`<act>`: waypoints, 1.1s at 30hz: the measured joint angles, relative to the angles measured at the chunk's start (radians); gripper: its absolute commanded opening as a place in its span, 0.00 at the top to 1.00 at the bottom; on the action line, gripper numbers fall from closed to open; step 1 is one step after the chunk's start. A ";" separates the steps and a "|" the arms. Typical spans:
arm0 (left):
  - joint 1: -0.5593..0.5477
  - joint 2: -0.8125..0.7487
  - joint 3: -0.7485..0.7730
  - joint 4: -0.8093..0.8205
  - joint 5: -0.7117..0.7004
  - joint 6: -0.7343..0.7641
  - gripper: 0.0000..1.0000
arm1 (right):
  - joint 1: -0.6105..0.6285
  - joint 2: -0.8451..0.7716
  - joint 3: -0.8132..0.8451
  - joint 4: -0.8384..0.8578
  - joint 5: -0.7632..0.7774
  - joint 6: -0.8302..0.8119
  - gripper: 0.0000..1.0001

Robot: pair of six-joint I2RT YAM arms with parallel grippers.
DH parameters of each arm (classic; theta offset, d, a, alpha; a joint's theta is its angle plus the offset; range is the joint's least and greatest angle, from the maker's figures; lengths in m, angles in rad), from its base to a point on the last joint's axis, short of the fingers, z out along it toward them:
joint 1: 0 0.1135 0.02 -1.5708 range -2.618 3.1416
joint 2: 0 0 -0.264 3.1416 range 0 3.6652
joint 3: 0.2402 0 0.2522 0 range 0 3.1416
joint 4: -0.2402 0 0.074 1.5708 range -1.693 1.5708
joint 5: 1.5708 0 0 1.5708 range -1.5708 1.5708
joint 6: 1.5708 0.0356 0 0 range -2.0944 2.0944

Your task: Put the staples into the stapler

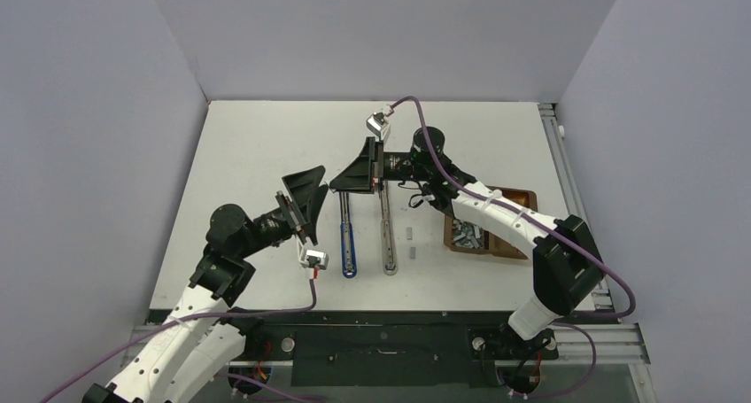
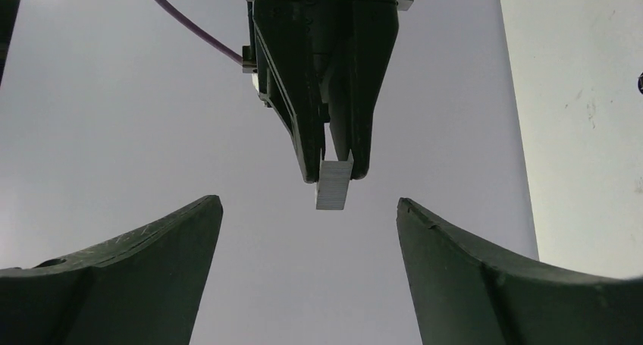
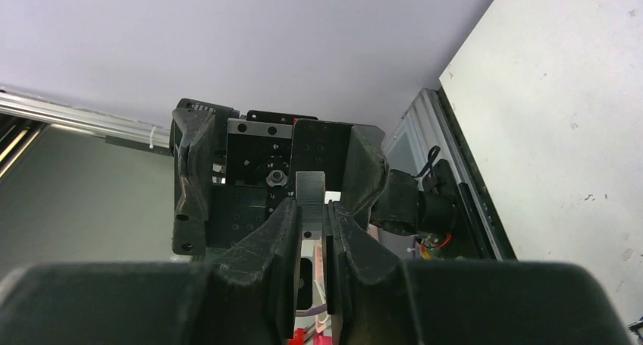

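Note:
Two staplers lie opened flat on the table, a blue one (image 1: pixel 349 248) beside a grey one (image 1: pixel 389 239). Above their far end my right gripper (image 1: pixel 336 188) is shut on a short silver strip of staples (image 2: pixel 334 186), which sticks out past the fingertips. The right wrist view shows that strip (image 3: pixel 309 187) pinched in the right gripper (image 3: pixel 312 207). My left gripper (image 1: pixel 321 190) faces it tip to tip, open; in the left wrist view the left gripper (image 2: pixel 309 202) has its fingers spread wide just short of the strip. More staples (image 1: pixel 468 235) lie piled in a brown tray.
The brown tray (image 1: pixel 522 199) sits to the right of the staplers, under the right forearm. Two loose staple strips (image 1: pixel 410 235) lie on the white table between the grey stapler and the tray. Grey walls enclose the table on three sides.

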 measured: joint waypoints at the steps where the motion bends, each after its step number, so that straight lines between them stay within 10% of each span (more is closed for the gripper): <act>1: 0.000 0.000 0.000 0.001 0.000 0.014 0.25 | 0.000 0.001 -0.005 0.011 -0.005 0.013 0.88; 33: -0.001 0.008 0.006 -0.024 -0.022 0.065 0.77 | 0.025 0.068 -0.011 0.181 -0.024 0.132 0.88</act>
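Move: My right hand, pointing left, holds the staple strip out to my open left hand. The strip lies some 2 cm to the right of my left hand, about level fore and aft and perhaps 1 cm below it; from my right hand, the left fingers are about 3 cm to the left, level. Far below on the table, some 32 cm down, the blue stapler lies 10 cm ahead and 4 cm right of my left hand, the grey stapler 10 cm ahead and 13 cm right. I close my left fingers around the staple strip from nearly wide open to about a quarter, keeping that hand almost in place. Meanwhile my right hand keeps its grip and eases the strip about 1.5 cm left, in between the left fingertips, dipping a centimetre on the way and coming back up. The left pads come close to the strip's sides; a firm pinch can't be seen yet. ##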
